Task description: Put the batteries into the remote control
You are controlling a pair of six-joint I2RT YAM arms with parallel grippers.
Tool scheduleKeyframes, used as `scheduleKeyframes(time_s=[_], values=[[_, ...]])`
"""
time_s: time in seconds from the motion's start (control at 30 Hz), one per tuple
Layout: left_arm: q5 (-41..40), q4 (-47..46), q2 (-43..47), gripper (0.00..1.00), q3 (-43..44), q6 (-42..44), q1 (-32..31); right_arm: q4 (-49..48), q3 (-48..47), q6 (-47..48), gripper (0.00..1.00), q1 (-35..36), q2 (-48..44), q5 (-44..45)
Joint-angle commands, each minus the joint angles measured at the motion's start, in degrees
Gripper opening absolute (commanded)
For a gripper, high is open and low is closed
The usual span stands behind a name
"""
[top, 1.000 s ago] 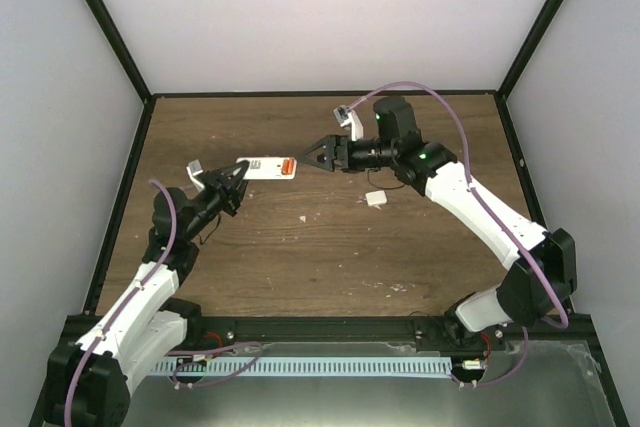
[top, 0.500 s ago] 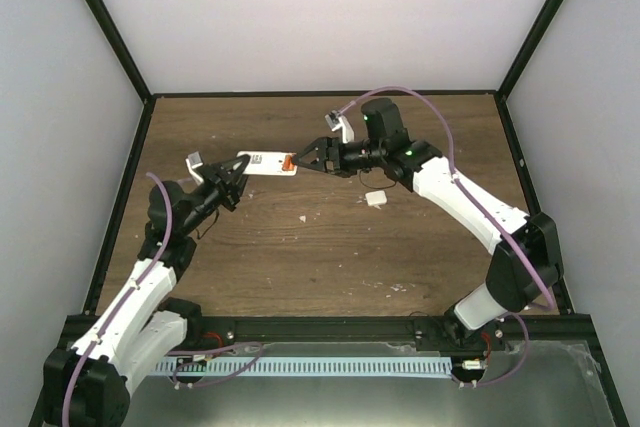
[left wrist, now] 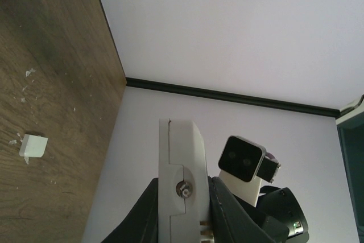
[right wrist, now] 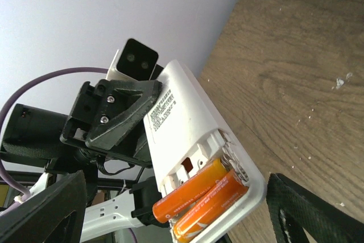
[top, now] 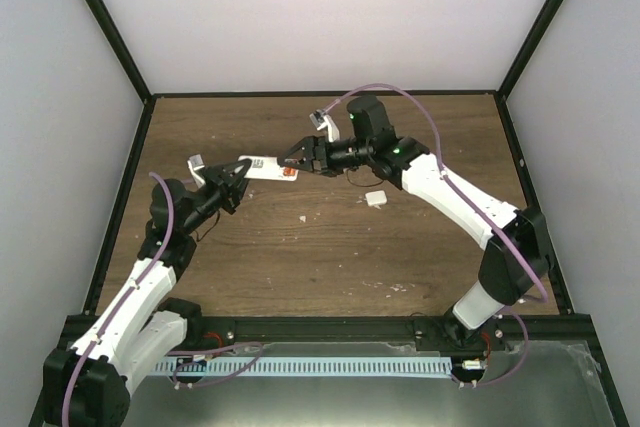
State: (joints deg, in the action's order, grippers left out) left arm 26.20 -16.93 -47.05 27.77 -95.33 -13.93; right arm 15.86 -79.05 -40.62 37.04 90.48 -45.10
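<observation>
My left gripper (top: 233,181) is shut on the white remote control (top: 264,168) and holds it above the table, back side up. In the left wrist view the remote control (left wrist: 181,157) shows edge-on between the dark fingers (left wrist: 230,209). Two orange batteries (right wrist: 200,197) lie side by side in the open compartment at the free end of the remote control (right wrist: 176,118). They show as an orange spot, the batteries (top: 288,173), from above. My right gripper (top: 296,159) is open, its jaws on either side of that end without touching it; its fingers (right wrist: 315,211) frame the compartment.
The small white square cover piece (top: 376,198) lies on the wooden table (top: 330,257) right of centre; this cover piece (left wrist: 32,145) also shows in the left wrist view. White crumbs (top: 303,217) are scattered mid-table. Black frame posts and white walls enclose the table.
My right gripper has moved left, from beside the remote's battery end to straddling it. The left gripper still holds the remote, shifted only slightly.
</observation>
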Motion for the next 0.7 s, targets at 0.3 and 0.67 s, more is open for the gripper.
scheduleKeyframes(time_s=[0.3,0.67], values=[[0.4,0.9,0.4,0.0,1.5,0.3,-0.3,1.9,-4.0,1.1,0.69,1.6,1.2,-0.2],[0.4,1.0,0.2,0.0,1.9,0.6,-0.3,1.7,-4.1,1.4,0.54,1.6,1.7,-1.1]])
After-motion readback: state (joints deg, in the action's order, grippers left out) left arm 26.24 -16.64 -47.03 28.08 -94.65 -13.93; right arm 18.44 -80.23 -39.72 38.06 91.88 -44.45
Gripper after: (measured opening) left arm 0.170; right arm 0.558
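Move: The two orange batteries, already lying in the open end of the remote control, sit between the right hand's spread fingers, about 1 cm back and 1 cm below its hand point, level sideways. The remote's middle is some 5 cm to the left and 1 cm back, at about that height; the loose white cover lies on the table roughly 20 cm to the right, 3 cm farther out and 28 cm down. From the left hand, the batteries are about 10 cm to the right and 1 cm back, level with it. Down by about 1 cm, with a small nudge left towards the remote and back, the right hand settles around the battery end, then stays there while its wide-open fingers close by roughly a quarter, one above the batteries and the other beneath the remote. The left hand keeps its grip on the far end and holds the remote practically still. ##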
